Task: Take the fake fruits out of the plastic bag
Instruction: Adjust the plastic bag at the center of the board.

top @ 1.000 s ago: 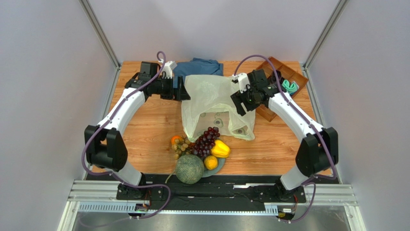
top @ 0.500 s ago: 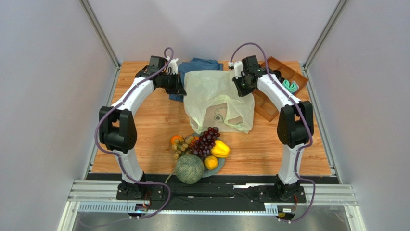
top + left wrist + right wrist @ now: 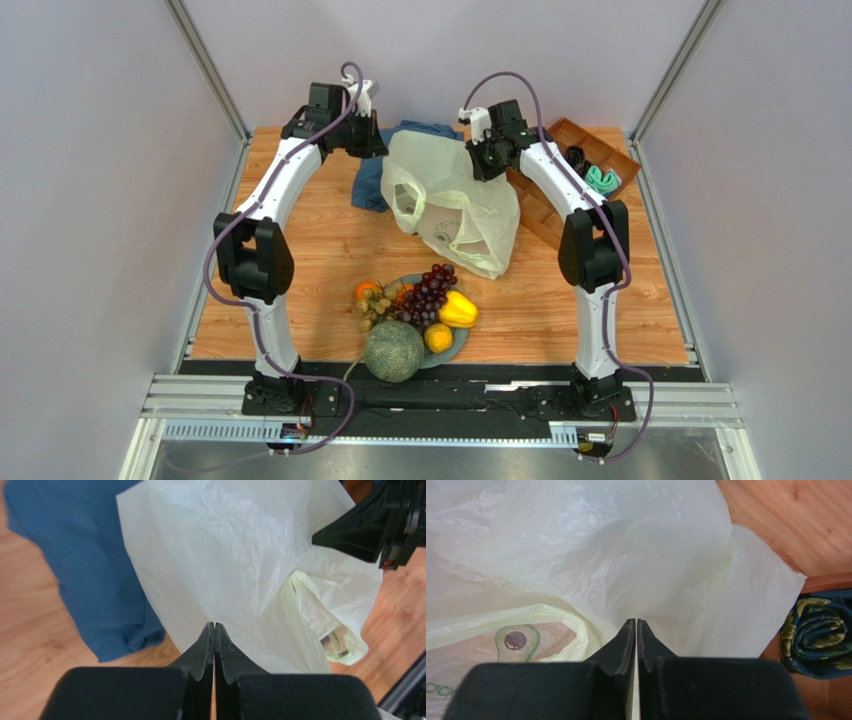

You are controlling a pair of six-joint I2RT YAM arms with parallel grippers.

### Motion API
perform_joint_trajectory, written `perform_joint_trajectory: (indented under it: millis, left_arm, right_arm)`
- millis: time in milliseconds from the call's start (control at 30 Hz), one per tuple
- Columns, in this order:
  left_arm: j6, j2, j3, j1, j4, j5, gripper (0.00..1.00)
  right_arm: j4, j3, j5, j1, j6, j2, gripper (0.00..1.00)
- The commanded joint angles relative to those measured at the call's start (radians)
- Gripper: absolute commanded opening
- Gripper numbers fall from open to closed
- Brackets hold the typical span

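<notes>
The pale yellow-green plastic bag (image 3: 455, 205) hangs lifted by its far edge, its handles and mouth drooping toward the front. My left gripper (image 3: 384, 148) pinches its far left corner and my right gripper (image 3: 479, 160) its far right corner. In the left wrist view the left gripper (image 3: 214, 625) is shut on the bag's film (image 3: 225, 555). The right gripper (image 3: 636, 621) likewise bites the film (image 3: 601, 555). The fake fruits lie outside the bag near the front: a netted melon (image 3: 393, 350), purple grapes (image 3: 428, 292), a yellow piece (image 3: 458, 310) and oranges (image 3: 438, 338).
A blue cloth (image 3: 372, 182) lies under and behind the bag, also filling the left of the left wrist view (image 3: 75, 555). A wooden tray (image 3: 560, 135) at the back right holds rolled socks (image 3: 603, 180); a dark sock (image 3: 821, 630) shows beside the bag. The fruits rest on a grey plate (image 3: 462, 346).
Both grippers went from open to shut on the bag's far edge. Both arms drew back, lifting the bag off the table so that it hangs.
</notes>
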Motion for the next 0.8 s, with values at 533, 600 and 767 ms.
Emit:
perform_joint_trajectory:
  millis: [533,600,767]
  left_arm:
    - [0.095,-0.122,0.205,0.124,0.089,-0.184,0.2]
    - [0.071,-0.176,0.129,0.122,0.062,-0.102,0.54]
    - [0.05,-0.335,-0.062,0.101,0.016,0.041,0.99]
  right_arm:
    - [0.122,-0.019,0.107,0.029,0.039,-0.282,0.98]
    - [0.105,-0.115,0.125,0.028,0.037,-0.317,1.0]
    - [0.097,-0.3,0.145,0.015,0.029,-0.357,1.0]
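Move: The plastic bag's middle lies about 15 cm to the right of the left hand, 5 cm back and 12 cm below; its upper left edge is at the shut fingers. From the right hand, shut on the bag's right part, the bag's middle is about 8 cm left, 4 cm back and 4 cm lower. The blue cloth lies some 10 cm ahead of the left hand and 2 cm right; the wooden box stands about 22 cm right of the right hand, 5 cm ahead. Upward go both hands. The left, still shut at the bag's edge, rises about 11 cm, swinging forward and then left while tipping its fingers up some 20 degrees, then draws back and opens wide. The right starts opening almost at once as it climbs roughly 14 cm, first slightly forward and left, then back and right, finally dipping; both end clear of the bag. ##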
